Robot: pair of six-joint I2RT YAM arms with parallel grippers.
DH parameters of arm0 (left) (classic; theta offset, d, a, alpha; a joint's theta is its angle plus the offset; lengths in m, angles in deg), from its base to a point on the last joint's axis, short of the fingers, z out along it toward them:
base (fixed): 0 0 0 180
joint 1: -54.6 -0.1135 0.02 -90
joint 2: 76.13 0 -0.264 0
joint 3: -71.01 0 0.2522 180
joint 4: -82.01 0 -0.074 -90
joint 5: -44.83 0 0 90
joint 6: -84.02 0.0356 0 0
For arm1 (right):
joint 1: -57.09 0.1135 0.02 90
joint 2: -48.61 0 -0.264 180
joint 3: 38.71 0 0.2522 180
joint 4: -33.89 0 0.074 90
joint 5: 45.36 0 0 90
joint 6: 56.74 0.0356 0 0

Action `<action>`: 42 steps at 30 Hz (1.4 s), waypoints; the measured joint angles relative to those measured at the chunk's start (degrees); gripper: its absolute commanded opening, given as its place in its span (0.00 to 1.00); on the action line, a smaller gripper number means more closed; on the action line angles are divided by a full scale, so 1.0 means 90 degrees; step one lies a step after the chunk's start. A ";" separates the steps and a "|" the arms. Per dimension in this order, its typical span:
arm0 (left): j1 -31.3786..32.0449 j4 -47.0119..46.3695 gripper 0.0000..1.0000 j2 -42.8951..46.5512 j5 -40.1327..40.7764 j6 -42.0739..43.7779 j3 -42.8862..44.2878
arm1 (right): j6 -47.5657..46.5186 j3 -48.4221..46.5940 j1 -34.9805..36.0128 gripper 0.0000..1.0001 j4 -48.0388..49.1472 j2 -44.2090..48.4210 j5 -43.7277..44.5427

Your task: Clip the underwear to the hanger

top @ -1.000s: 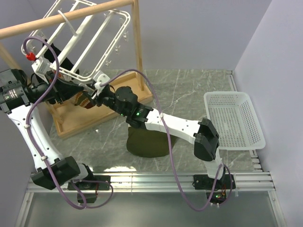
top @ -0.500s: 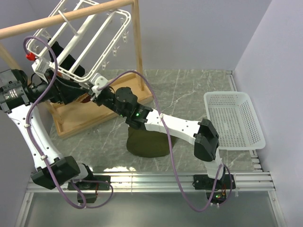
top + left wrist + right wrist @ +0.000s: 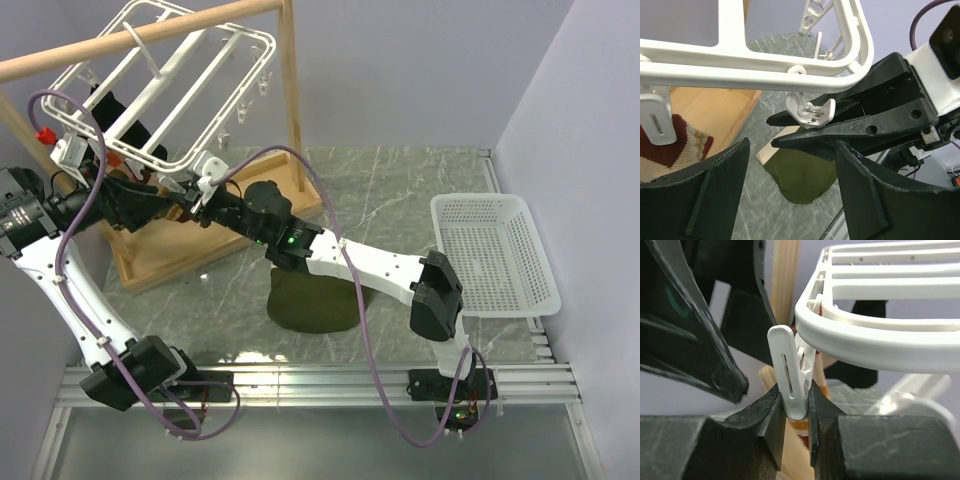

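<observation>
The white hanger (image 3: 170, 85) hangs tilted from the wooden rail at the back left. One of its corner clips (image 3: 792, 385) is pinched between my right gripper's fingers (image 3: 796, 405), which are shut on it just below the frame (image 3: 880, 342). My left gripper (image 3: 792, 170) is open, its fingers spread wide a little short of that clip (image 3: 810, 111) and touching nothing. In the top view both grippers meet under the frame's near corner, the left gripper (image 3: 159, 194) beside the right gripper (image 3: 203, 190). The olive underwear (image 3: 310, 305) lies flat on the table under the right arm, also seen from the left wrist as underwear (image 3: 800, 175).
A black garment and a red and tan striped one hang from other clips (image 3: 657, 122) on the frame. The wooden rail stand (image 3: 290, 100) and its base board (image 3: 180, 250) sit at the back left. A white mesh basket (image 3: 495, 255) stands at the right.
My left gripper has opened and drawn back to the left. The right gripper has closed on the corner clip. The hanger frame has stayed about where it was.
</observation>
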 measured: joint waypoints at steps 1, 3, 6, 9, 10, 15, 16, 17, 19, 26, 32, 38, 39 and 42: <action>-0.0002 -0.0002 0.74 0.0022 -0.0002 0.0002 0.0000 | 0.0066 -0.0044 0.0000 0.00 -0.0012 0.0000 -0.0058; 0.0000 0.0000 0.73 0.0029 0.0000 0.0002 0.0005 | 0.0158 -0.0121 0.0000 0.00 -0.0044 0.0000 -0.0136; 0.0044 0.0002 0.73 -0.0036 0.0000 0.0000 0.0049 | 0.0270 -0.0199 0.0000 0.00 -0.0078 -0.0002 -0.0248; 0.0112 0.0005 0.72 -0.0153 0.0007 -0.0002 0.0206 | 0.0308 -0.0228 -0.0007 0.00 -0.0090 -0.0015 -0.0257; 0.0129 0.0000 0.72 -0.0192 0.0005 -0.0005 0.0272 | 0.0323 -0.0228 -0.0012 0.00 -0.0095 -0.0017 -0.0257; 0.0182 -0.0007 0.71 -0.0308 0.0005 -0.0090 0.0556 | 0.0379 -0.0228 -0.0024 0.00 -0.0119 -0.0075 -0.0270; 0.0187 -0.0005 0.70 -0.0318 0.0005 -0.0107 0.0590 | 0.0391 -0.0228 -0.0024 0.00 -0.0119 -0.0085 -0.0267; 0.0189 -0.0005 0.70 -0.0325 0.0002 -0.0121 0.0627 | 0.0398 -0.0228 -0.0024 0.00 -0.0126 -0.0095 -0.0265; 0.0216 -0.0005 0.67 -0.0355 0.0002 -0.0143 0.0702 | 0.0418 -0.0228 -0.0024 0.00 -0.0129 -0.0100 -0.0262; 0.0403 -0.0002 0.58 -0.0503 0.0002 -0.0177 0.0867 | 0.0476 -0.0238 -0.0024 0.00 -0.0124 -0.0100 -0.0277; 0.0520 -0.0002 0.57 -0.0644 -0.0002 -0.0189 0.1059 | 0.0542 -0.0238 -0.0024 0.00 -0.0124 -0.0100 -0.0279; 0.0636 0.0005 0.36 -0.0695 -0.0022 -0.0199 0.1144 | 0.0556 -0.0238 -0.0032 0.00 -0.0134 -0.0104 -0.0289; 0.0648 0.0012 0.32 -0.0702 -0.0034 -0.0216 0.1144 | 0.0556 -0.0238 -0.0039 0.00 -0.0138 -0.0109 -0.0274; 0.0661 0.0032 0.17 -0.0712 -0.0058 -0.0240 0.1146 | 0.0556 -0.0238 -0.0051 0.03 -0.0170 -0.0119 -0.0257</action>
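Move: Just ahead of the open left fingers hangs the hanger's near-corner clip, about 2 cm forward, 2 cm to the right and 2 cm above that hand. The hanger's corner bar runs some 2 cm above the clip. The next clip along the near bar is about 3 cm forward of it and 6 cm to its left; one on the right-hand bar sits about 7 cm forward of it and 6 cm to its right. The right fingers already pinch the corner clip, its middle about 1 cm above them. Rising about 2.5 cm while easing forward and to the right by roughly 2 cm in all, the left hand brings its fingers up around the corner clip under the hanger bar. Its fingers then close from wide open to about a quarter, coming onto the clip's sides. The right hand keeps its pinch on the clip, shifting only about 1 cm. ##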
